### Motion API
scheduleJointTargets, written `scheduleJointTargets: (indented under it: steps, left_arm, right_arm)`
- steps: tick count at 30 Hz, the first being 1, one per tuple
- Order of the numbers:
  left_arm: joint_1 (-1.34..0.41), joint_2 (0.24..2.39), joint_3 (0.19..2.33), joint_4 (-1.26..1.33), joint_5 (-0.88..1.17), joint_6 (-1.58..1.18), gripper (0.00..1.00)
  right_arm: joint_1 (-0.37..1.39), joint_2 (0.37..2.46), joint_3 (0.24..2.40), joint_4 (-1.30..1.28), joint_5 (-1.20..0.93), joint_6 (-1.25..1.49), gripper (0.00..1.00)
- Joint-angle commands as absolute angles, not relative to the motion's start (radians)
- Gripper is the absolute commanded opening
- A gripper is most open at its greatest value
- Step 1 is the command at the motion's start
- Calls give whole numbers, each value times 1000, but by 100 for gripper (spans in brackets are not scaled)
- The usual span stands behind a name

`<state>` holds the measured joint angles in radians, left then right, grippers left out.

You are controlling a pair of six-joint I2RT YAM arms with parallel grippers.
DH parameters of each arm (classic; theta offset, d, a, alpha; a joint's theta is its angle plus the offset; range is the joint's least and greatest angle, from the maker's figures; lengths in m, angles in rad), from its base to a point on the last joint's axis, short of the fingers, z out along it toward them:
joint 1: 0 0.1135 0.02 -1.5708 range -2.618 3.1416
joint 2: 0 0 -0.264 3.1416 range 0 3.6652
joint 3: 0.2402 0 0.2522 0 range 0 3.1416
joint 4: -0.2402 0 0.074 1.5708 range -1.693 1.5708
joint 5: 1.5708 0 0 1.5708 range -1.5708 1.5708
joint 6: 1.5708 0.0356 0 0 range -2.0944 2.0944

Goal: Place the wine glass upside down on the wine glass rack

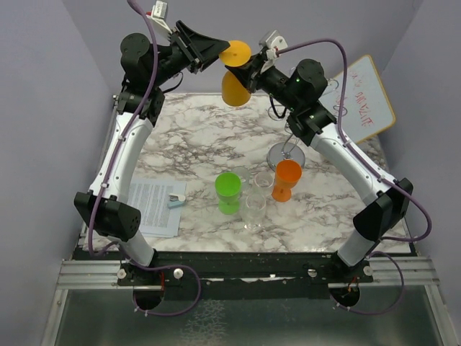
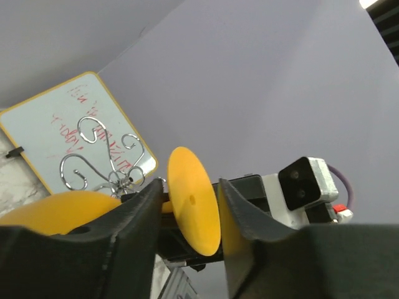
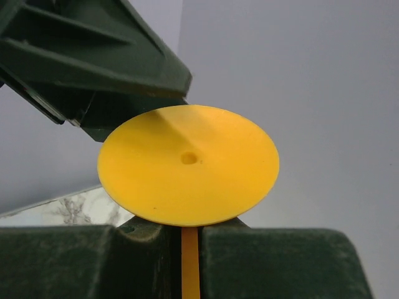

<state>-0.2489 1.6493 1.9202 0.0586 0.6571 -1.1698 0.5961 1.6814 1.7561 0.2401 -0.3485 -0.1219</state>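
Note:
A yellow wine glass (image 1: pixel 235 88) hangs upside down in the air at the back of the table, with its round foot (image 1: pixel 235 52) on top. My right gripper (image 1: pixel 243 70) is shut on its thin stem (image 3: pixel 190 261), just below the foot (image 3: pixel 187 165). My left gripper (image 1: pixel 218 49) is open, with its fingers on either side of the foot (image 2: pixel 193 199), not clamping it. The wine glass rack's curled silver arms (image 2: pixel 106 162) show behind the glass. Its shiny disc base (image 1: pixel 277 155) stands on the table under my right arm.
A tilted whiteboard (image 1: pixel 364 97) leans at the back right. A green cup (image 1: pixel 228 191), an orange glass (image 1: pixel 287 179) and three clear glasses (image 1: pixel 253 209) stand at mid-table. A printed paper sheet (image 1: pixel 155 205) lies at the left.

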Motion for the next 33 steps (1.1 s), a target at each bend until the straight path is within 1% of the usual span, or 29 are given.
scheduleJointTargets:
  steps: [1,4,8,9,11,12,15,17,20,22,25,28,33]
  left_arm:
    - [-238,1678,1956,3,690,-1164,33]
    - [-238,1695,1962,20,709,-1188,22]
    - [-238,1704,1950,62,739,-1224,2]
    - [-238,1705,1947,79,746,-1230,0]
    - [-236,1707,1952,91,749,-1229,0]
    - [-234,1710,1960,91,745,-1224,0]
    - [-220,1723,1991,92,725,-1209,0]
    - [-205,1741,2031,86,703,-1192,0]
    - [-188,1788,2135,41,668,-1153,0]
    - [-186,1817,2190,14,649,-1133,0]
    - [-186,1851,2209,16,643,-1140,0]
    - [-188,1880,2201,33,646,-1162,0]
    - [-218,1940,2205,78,633,-1180,0]
  right_arm:
    - [604,1704,1792,279,-316,-214,1]
    - [609,1711,1781,292,-323,-238,1]
    - [614,1720,1777,297,-322,-242,1]
    - [615,1722,1780,293,-323,-237,1]
    - [615,1722,1782,290,-323,-215,3]
    - [615,1720,1781,290,-319,-200,10]
    - [615,1696,1753,303,-310,-157,42]
    - [615,1661,1703,320,-304,-132,55]
    - [615,1571,1604,318,-273,-85,67]
    - [615,1499,1517,336,-251,-53,72]
    - [614,1403,1428,330,-222,-6,75]
    - [615,1334,1391,305,-165,45,75]
    - [614,1248,1357,293,-13,117,75]
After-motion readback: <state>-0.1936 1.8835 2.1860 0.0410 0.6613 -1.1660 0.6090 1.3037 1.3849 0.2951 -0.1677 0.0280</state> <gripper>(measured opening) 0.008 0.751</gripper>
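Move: The glass's foot, uppermost on the upside-down yellow glass, is about 3 cm ahead, 3 cm right and 1 cm below the open left hand. The right fingers, shut on the stem, are 3 cm ahead, 4 cm right and 5 cm below that left hand. The foot is some 4 cm straight above the right hand and the bowl about 7 cm straight below; the rack stands roughly 16 cm right, 5 cm farther out and 25 cm lower. Dip the left gripper about 2 cm, easing slightly forward, and shut it on the rim of the glass's foot while the right keeps its hold on the stem. Then open the right fingers and draw that hand back and to the right, away from the stem, some 7 cm each way, sinking first and then rising. Carry the glass about 5 cm farther forward with the left, rising and then settling again. ##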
